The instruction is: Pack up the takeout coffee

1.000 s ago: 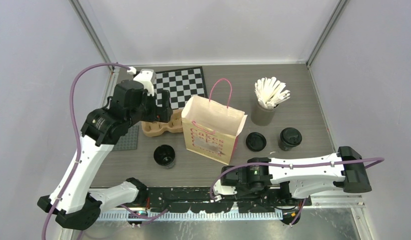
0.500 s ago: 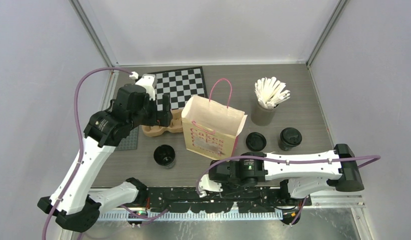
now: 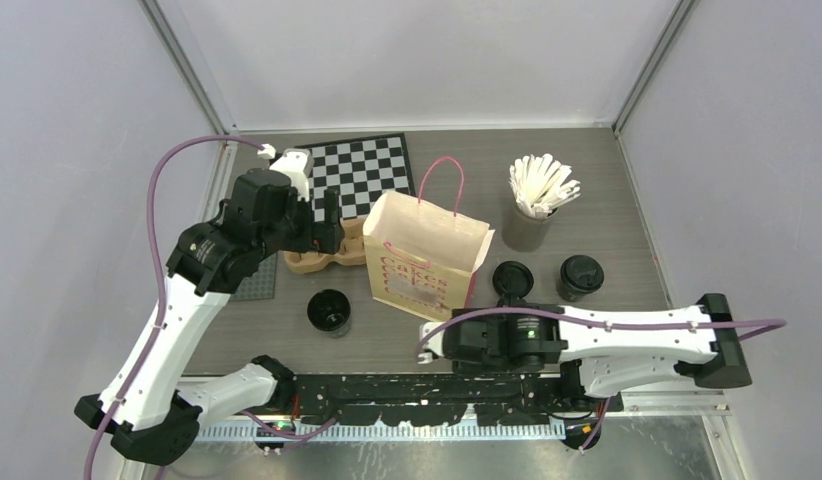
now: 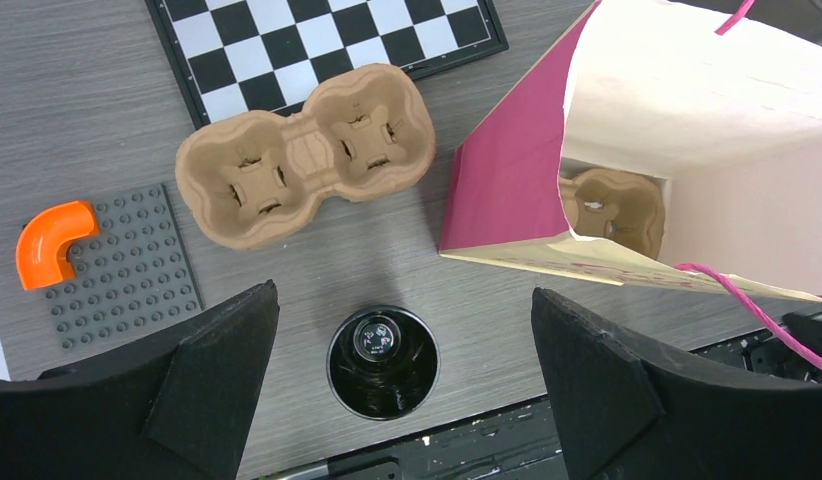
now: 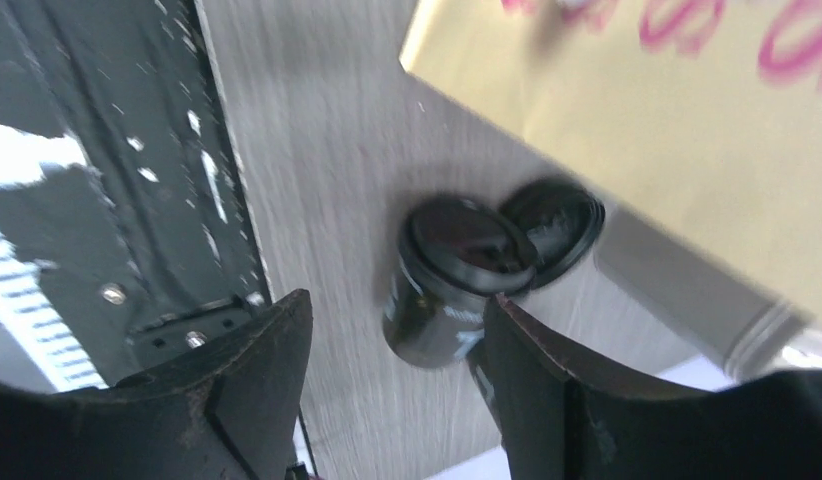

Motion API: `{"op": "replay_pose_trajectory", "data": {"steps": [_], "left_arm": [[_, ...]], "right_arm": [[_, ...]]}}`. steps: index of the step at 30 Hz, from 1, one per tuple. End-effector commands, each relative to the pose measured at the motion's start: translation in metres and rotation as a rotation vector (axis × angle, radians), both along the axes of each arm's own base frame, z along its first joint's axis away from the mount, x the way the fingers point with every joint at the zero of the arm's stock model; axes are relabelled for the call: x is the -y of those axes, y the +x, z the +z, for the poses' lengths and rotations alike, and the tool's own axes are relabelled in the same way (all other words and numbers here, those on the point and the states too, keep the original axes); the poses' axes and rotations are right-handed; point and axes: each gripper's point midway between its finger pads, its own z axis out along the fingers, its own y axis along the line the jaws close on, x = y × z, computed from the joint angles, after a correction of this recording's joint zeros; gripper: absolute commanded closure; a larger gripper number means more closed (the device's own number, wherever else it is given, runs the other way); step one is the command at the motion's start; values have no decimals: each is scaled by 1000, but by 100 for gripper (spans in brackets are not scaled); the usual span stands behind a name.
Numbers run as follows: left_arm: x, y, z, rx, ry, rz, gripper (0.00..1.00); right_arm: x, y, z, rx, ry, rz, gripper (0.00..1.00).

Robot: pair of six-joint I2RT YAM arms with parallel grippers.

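An open black cup (image 3: 330, 311) stands alone near the front edge, and looks empty in the left wrist view (image 4: 383, 362). My left gripper (image 4: 404, 320) hangs high over it, open, with nothing between its fingers; from the top it is by the pulp tray (image 3: 322, 225). A lidded black cup (image 3: 579, 277) and a loose black lid (image 3: 512, 281) sit right of the paper bag (image 3: 427, 258). My right gripper (image 5: 397, 310) is open and low; the lidded cup (image 5: 449, 285) and the lid (image 5: 559, 225) lie beyond its tips, not held.
A brown two-pocket tray (image 4: 305, 155) lies left of the bag, and another shows inside the bag (image 4: 612, 208). A grey cup of white sticks (image 3: 532, 215) stands at the back right. A chessboard (image 3: 362, 170), an orange elbow (image 4: 55, 240) and a grey studded plate (image 4: 127, 265) lie at the left.
The right gripper was shut and now stands open; its arm has swung back toward the table from the front rail. The left arm has barely shifted.
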Motion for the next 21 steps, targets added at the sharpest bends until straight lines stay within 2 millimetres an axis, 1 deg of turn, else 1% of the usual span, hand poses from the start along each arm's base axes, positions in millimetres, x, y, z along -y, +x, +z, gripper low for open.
{"op": "replay_pose_trajectory", "data": {"steps": [1,6,8,11,12,14,16,19,20,21], "left_arm": [[-1,-3,9,22,-24,0,0],[1,-8,9,12,-55,-1,0],[2,-10,8,7,-71,-1,0],[4,-11,6,5,-84,-6,0],[5,-11,6,6,-86,-6,0],[5,-9,5,5,-84,-6,0],[6,-8,5,1,-85,-7,0],[10,-8,5,-1,-96,-20,0],[11,-9,6,2,-102,-26,0],[12,-9,5,3,-106,-31,0]], "right_arm": [[52,29,20,135,-10,-97,31],[82,49,59,165,247,-356,30],[96,59,71,229,313,-448,24],[109,70,90,321,403,-537,19],[112,72,91,335,416,-557,18],[118,73,84,337,408,-602,14],[125,76,78,328,412,-694,13],[128,76,65,271,389,-767,13],[128,75,59,244,367,-770,12],[124,71,51,192,343,-738,11]]}}
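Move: The standing lidded cup is roughly 13 cm ahead of my right hand, 18 cm to its right and 9 cm below it. The tipped cup lies closer, 7 cm ahead and 6 cm right; the loose lid is 16 cm ahead and 4 cm right, and the bag's middle 12 cm ahead and 14 cm left. My left hand has the standing cup about 53 cm to its right, level with it in reach and 26 cm lower. I swing my empty right hand about 13 cm to the right and 7 cm forward, away from the bag and towards the standing lidded cup. I rise some 7 cm over the tipped cup, then start to sink slightly, turning the wrist clockwise roughly 40 degrees, tilting the fingers more forward and spreading them wider. ##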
